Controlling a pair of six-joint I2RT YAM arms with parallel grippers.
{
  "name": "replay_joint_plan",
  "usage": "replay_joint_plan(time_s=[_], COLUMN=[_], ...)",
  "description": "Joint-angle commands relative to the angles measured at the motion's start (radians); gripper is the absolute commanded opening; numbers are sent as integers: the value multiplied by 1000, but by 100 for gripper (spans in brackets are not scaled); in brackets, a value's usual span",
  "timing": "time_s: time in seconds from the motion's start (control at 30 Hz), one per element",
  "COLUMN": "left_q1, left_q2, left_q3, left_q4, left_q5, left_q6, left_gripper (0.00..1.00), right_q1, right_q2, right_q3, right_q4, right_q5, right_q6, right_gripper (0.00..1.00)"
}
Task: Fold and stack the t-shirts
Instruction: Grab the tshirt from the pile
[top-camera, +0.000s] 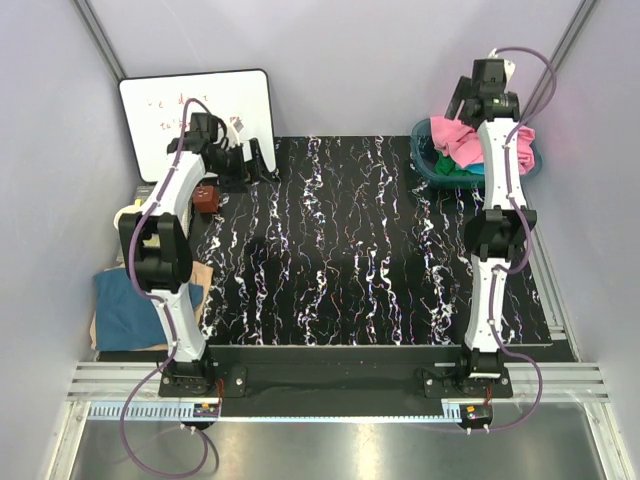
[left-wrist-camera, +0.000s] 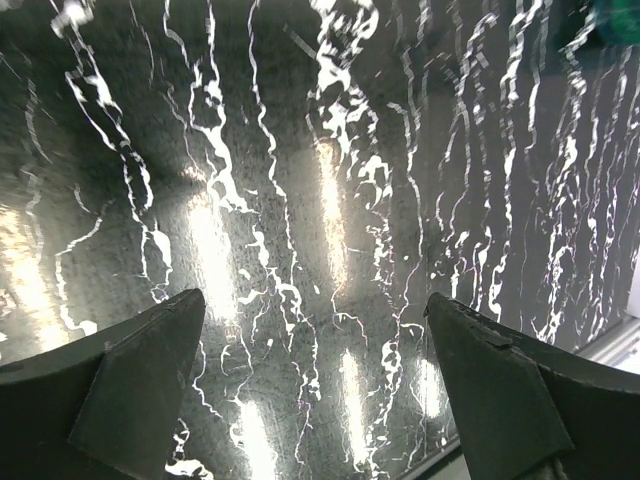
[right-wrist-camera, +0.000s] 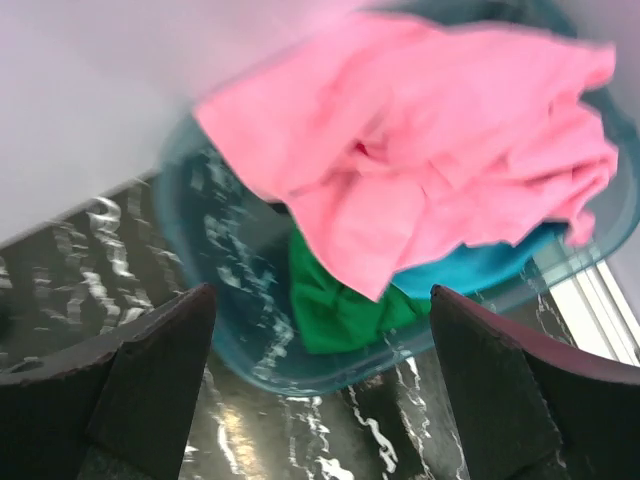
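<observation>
A bright pink t-shirt (top-camera: 455, 140) (right-wrist-camera: 440, 150) is heaped on top of a teal basin (top-camera: 425, 165) (right-wrist-camera: 220, 300) at the table's back right corner. Under it lie a green t-shirt (right-wrist-camera: 340, 300) and a turquoise one (right-wrist-camera: 480, 265). A dark blue t-shirt (top-camera: 130, 305) lies off the table's left side. My right gripper (top-camera: 462, 108) (right-wrist-camera: 320, 292) hovers open just above the basin's near rim, nothing between its fingers. My left gripper (top-camera: 250, 160) (left-wrist-camera: 315, 298) stands open over bare black marbled table at the back left, holding nothing.
A whiteboard (top-camera: 200, 105) leans at the back left, behind the left gripper. A small red-brown object (top-camera: 207, 198) sits by the left arm. Tan material (top-camera: 205, 275) lies under the dark blue shirt. The black marbled table (top-camera: 350, 250) spans the middle.
</observation>
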Motion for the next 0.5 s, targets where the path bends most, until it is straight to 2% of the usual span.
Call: replay_joint_plan(time_s=[0.0,0.2,0.47], left_q1=[-11,-23,-43], left_q2=[15,23,14], left_q3=[32,23,-13], left_q4=[-2,0,-6], left_q5=[30,22,-1], left_q6=[-11,-2,9], left_gripper=[99,99,99], right_q1=[-51,-106,-154], right_q2=[48,100,152], right_q3=[-47,-75,-75], right_q4=[-49,-42,81], right_q5=[92,167,228], right_q6=[49,80,5], right_gripper=[95,98,98])
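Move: Just behind the right hand's line and some 21 cm below it lies the middle of the pink t-shirt, about 2 cm back and 1 cm to the left. Its neighbours in the same bin are the blue shirt, about 7 cm back and level sideways, and the green shirt, 7 cm back and 9 cm left. From the left hand the pink t-shirt lies about 12 cm ahead, 54 cm right and 12 cm lower. Dropping almost straight down at first, the open right hand then swings ever more to the right, ending level, about 12 cm lower and 11 cm farther right, over the right end of the pink t-shirt near the bin's rim. Its fingers tip down and turn clockwise some 15 degrees, staying wide open. The empty left hand sinks about 2 cm. ##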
